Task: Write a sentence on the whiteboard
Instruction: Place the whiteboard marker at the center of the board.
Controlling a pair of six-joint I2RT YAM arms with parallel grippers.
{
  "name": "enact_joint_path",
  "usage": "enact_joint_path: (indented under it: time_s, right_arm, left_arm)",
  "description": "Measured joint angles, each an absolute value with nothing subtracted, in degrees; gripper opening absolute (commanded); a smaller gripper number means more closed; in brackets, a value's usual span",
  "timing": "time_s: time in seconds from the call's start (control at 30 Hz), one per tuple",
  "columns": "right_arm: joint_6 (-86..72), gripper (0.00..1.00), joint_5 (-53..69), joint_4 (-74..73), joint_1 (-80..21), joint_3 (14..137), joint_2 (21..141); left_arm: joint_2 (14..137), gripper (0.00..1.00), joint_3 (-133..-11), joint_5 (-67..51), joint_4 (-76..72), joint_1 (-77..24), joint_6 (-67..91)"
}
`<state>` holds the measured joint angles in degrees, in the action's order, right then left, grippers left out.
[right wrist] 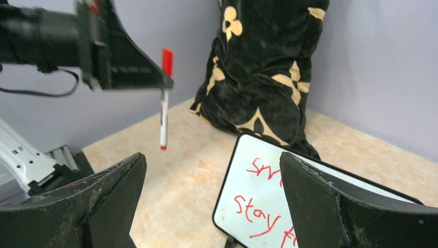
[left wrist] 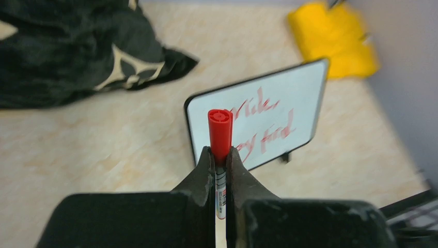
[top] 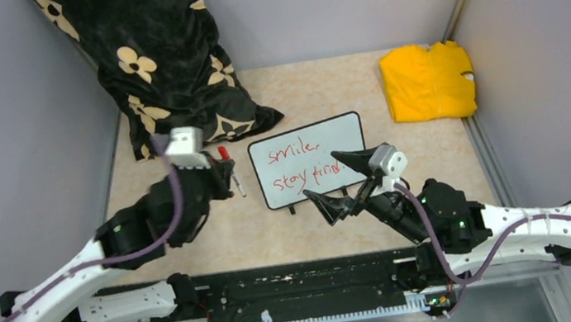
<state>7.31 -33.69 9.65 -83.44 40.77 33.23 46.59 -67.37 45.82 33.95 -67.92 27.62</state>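
Note:
The whiteboard stands tilted on its black feet at mid table. The sentence, in red, reads "smile, stay kind" in two lines. My left gripper is shut on a red marker just left of the board. It holds the marker upright, red end up and tip down, above the table. My right gripper is open and empty at the board's near right part, with one finger over the board and the writing.
A black cushion with cream flowers lies at the back left, close behind the left gripper. A folded yellow cloth lies at the back right. Grey walls enclose the table on three sides.

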Motion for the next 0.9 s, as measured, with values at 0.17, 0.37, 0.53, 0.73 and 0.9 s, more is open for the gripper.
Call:
enact_joint_path:
  time_s: [0.17,0.37,0.53,0.73,0.9]
  right_arm:
    - [7.27,0.98,-35.40,7.60,-83.44,40.77,34.92]
    - [7.25,0.98,-36.62,5.65,-83.44,40.77,35.07]
    - [6.98,0.98,-37.52,5.50,-83.44,40.73,35.40]
    - [6.20,0.98,-38.17,4.64,-83.44,39.81,35.81]
    - [5.91,0.98,-38.81,3.92,-83.44,39.72,36.07]
  left_arm:
    - [58.17,0.00,-66.89,43.07,44.53,-60.93,28.99]
    - [57.28,0.00,-58.28,30.09,45.52,-38.48,26.83]
    - [66.00,0.00,-53.10,18.68,41.23,-31.81,24.80]
    - [78.76,0.01,-49.84,11.27,34.85,-30.00,24.34]
    - [81.01,0.05,-48.84,8.49,31.18,-27.79,24.34]
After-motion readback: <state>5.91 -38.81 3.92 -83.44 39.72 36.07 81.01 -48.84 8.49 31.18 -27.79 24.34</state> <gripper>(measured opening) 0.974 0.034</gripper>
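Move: The left gripper, high up, holds the capped marker by its red end. The bare table left of the whiteboard, where it is being taken, lies about 3 cm ahead, 5 cm left and 35 cm below. The whiteboard's middle is some 13 cm ahead, 18 cm right and 28 cm down; the blanket's near folds are roughly 27 cm ahead, 8 cm left and 30 cm down. From the empty right gripper that table spot is about 8 cm ahead, 24 cm left, 36 cm down. Bring the left gripper down fast, some 31 cm, to the bare table beside the whiteboard's left edge, working forward and swinging left on the way, then easing slightly back right and slowing near the table. Tip the fingers down about 50 degrees so the marker's white end swings towards the base, and keep them shut on it. Let the open right gripper sink a little, holding nothing. ##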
